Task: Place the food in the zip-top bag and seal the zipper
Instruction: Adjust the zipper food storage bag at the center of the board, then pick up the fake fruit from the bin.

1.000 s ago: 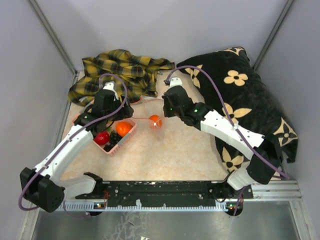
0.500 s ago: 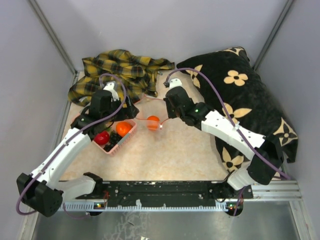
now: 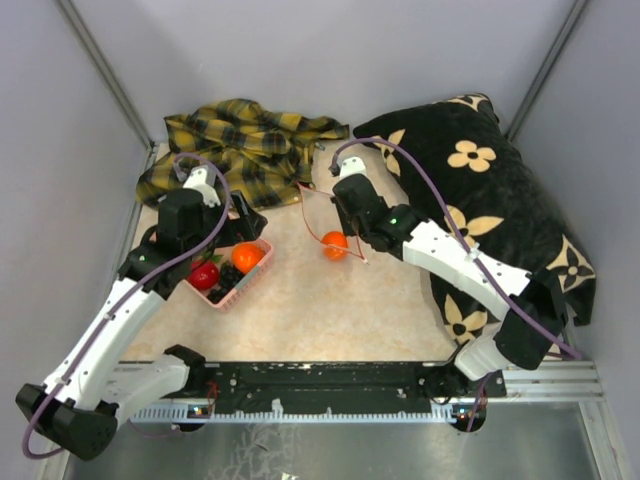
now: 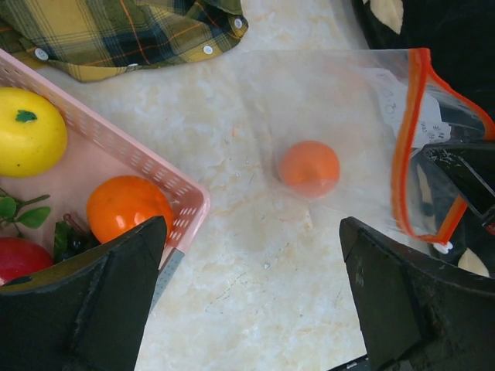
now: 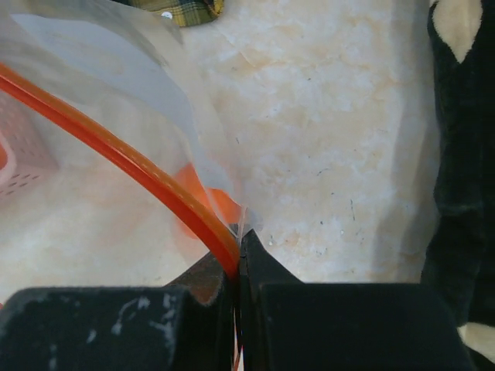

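Observation:
The clear zip-top bag hangs from my right gripper with one orange ball inside it. Its red zipper curves along the mouth, with a small white slider at the lower end. My right gripper is shut on the zipper strip at the bag's edge. The rest of the food sits in the pink basket: a yellow lemon, an orange, a red apple and a green leafy piece. My left gripper is open and empty between basket and bag.
A plaid shirt is crumpled at the back left, close behind the basket. A black pillow with cream flowers fills the right side under the right arm. Grey walls stand on three sides.
My left gripper has opened wider and drawn back to the left, away from the bag's mouth. The right gripper has carried the bag, with the orange ball in it, slightly right and nearer.

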Motion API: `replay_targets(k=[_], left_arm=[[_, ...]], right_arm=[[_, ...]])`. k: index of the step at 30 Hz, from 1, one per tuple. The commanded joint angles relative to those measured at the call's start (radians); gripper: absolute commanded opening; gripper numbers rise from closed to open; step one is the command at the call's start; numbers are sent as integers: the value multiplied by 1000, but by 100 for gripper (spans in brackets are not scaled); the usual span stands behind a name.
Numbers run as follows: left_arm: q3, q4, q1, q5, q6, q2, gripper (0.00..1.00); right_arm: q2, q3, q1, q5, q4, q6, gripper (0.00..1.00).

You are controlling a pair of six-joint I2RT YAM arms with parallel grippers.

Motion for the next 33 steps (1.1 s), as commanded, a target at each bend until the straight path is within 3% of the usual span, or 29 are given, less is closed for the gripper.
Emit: replay_targets(k=[1, 9, 18, 27, 33], left_arm=[[-16, 21, 6, 37, -10, -11, 99], [-59, -33, 41, -82, -63, 35, 99], [-247, 106, 271, 146, -91, 105, 99], [-283, 193, 277, 216, -117, 236, 99], [-279, 244, 278, 176, -124, 292, 94]], right_arm=[[-6, 66, -9, 76, 14, -32, 0], [10, 91, -9, 135, -5, -37, 0], [24, 127, 14, 213, -37, -54, 0], [47, 152, 49, 256, -52, -61, 0], [60, 157, 57, 242, -52, -55, 0]])
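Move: The orange at the near-right end of the basket lies almost beneath my left hand, about 22 cm down, 2 cm to the left and 1 cm ahead. Around it, the black grapes sit 5 cm left and 4 cm back of it, the red fruit some 10 cm left and 5 cm back, the yellow fruit about 9 cm left and 7 cm farther out. From my right hand, already holding the bag's orange rim, the basket orange is roughly 27 cm left, 3 cm back and 17 cm down; the bagged orange is 6 cm left, 16 cm down, straight across. I drop my wide-open left hand about 16 cm towards the orange in the basket, swinging some 7 cm left on the way and then easing 2 cm back to the right, tipping the fingers about 25 degrees further down and stopping short of touching it. My right hand keeps its shut grip on the bag rim and draws it about 3 cm right, up and a little forward, sinking slightly at the end. ##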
